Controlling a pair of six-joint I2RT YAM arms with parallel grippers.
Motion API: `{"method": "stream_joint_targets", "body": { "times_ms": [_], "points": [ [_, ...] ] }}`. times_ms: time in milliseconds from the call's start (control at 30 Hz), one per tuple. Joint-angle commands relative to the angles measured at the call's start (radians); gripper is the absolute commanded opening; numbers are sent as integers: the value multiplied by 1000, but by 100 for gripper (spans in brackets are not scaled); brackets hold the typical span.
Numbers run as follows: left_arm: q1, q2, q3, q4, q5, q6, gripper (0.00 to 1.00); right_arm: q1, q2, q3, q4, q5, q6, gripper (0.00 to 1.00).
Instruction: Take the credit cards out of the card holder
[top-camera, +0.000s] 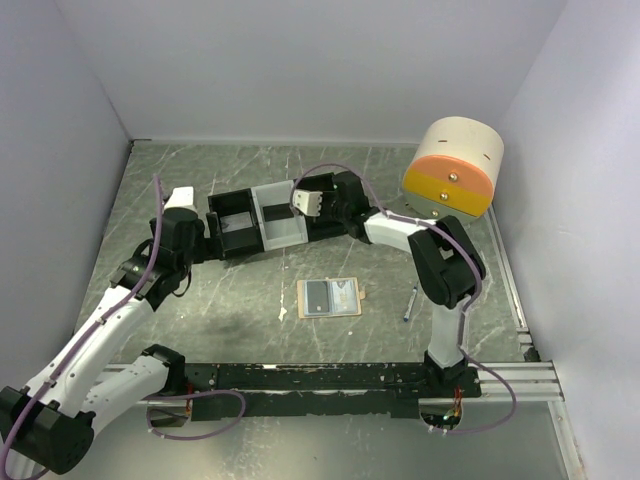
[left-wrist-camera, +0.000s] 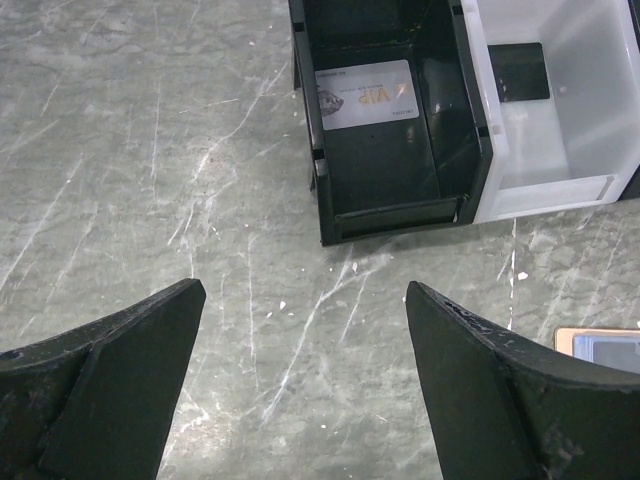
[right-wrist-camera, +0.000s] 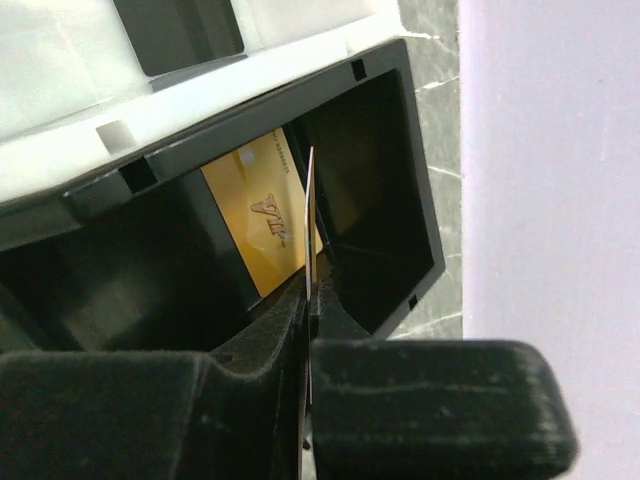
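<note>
The card holder (top-camera: 331, 297) lies open on the table's middle, tan-edged with a pale inside; its corner (left-wrist-camera: 603, 345) shows in the left wrist view. My right gripper (top-camera: 301, 203) (right-wrist-camera: 311, 287) is shut on a credit card (right-wrist-camera: 311, 225), seen edge-on above the tray's right black compartment (right-wrist-camera: 395, 240), where a gold card (right-wrist-camera: 262, 215) lies. My left gripper (top-camera: 205, 248) (left-wrist-camera: 305, 290) hangs open and empty over bare table just before the tray's left black compartment (left-wrist-camera: 390, 180), which holds a white card (left-wrist-camera: 366, 93). A black card (left-wrist-camera: 520, 71) lies in the white middle compartment.
The three-compartment tray (top-camera: 258, 222) stands at the back centre. A pen (top-camera: 411, 303) lies to the right of the card holder. A cream and orange cylinder (top-camera: 455, 165) rises at the back right. Walls close in the table on three sides.
</note>
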Motion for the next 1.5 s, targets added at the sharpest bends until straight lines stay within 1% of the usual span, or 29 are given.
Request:
{"method": "stream_joint_targets", "body": {
  "times_ms": [0,233,400,467,533,567,600,800,933,1067,1100,1133,1200,1333,1467],
  "points": [
    [6,-9,6,-16,-5,5,95,10,64,64,-45,60,-18,0],
    [6,-5,9,-19,1,6,94,33,159,137,-26,100,-18,0],
    [6,-2,8,-20,-1,6,95,40,199,142,15,134,-47,0],
    [6,-1,7,-20,0,7,95,41,210,155,7,144,-53,0],
    [6,2,8,-20,2,7,95,42,218,160,-3,142,-53,5],
    [6,4,7,-20,4,7,95,42,218,156,-1,140,-57,9],
    [6,6,8,-21,4,9,95,43,218,151,8,142,-58,15],
    [6,19,10,-23,10,9,94,40,213,154,-2,113,-33,36],
    [6,20,10,-23,12,9,94,38,193,147,-28,72,-18,41],
    [6,22,9,-23,13,9,94,24,167,152,-72,29,32,45],
    [6,22,9,-23,13,9,94,22,161,156,-88,14,42,49],
    [5,24,9,-22,16,9,94,19,158,163,-107,2,54,56],
    [6,27,9,-21,23,9,94,16,151,172,-123,-14,77,60],
    [6,39,12,-23,29,9,94,7,121,158,-126,-44,114,63],
    [6,41,11,-23,37,9,94,-3,76,137,-83,-55,183,64]
  ]
}}
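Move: The right hand already holds a card pinched edge-on over the right black box; the gold VIP card on the box floor, where the held card is going, lies about 6 cm to its left, 1 cm ahead and 8 cm below. The white box's middle is some 16 cm left and 5 cm back, and the open card holder 27 cm back and 3 cm left. From the idle left hand, the gold card is roughly 31 cm right, 17 cm ahead and 17 cm below. The right hand takes its pinched card down into the right black box, sinking about 5 cm while moving 2 to 3 cm forward and a little left, then stops sinking and spreads its fingers from shut to well over half open to let go of the card above the gold one. With the fingers opening it rises slightly and creeps on forward, then draws back some 2 cm, dipping about 1 cm before a slight rise, while the wrist tips down roughly 10 degrees and the open fingers stay low over the cards. ##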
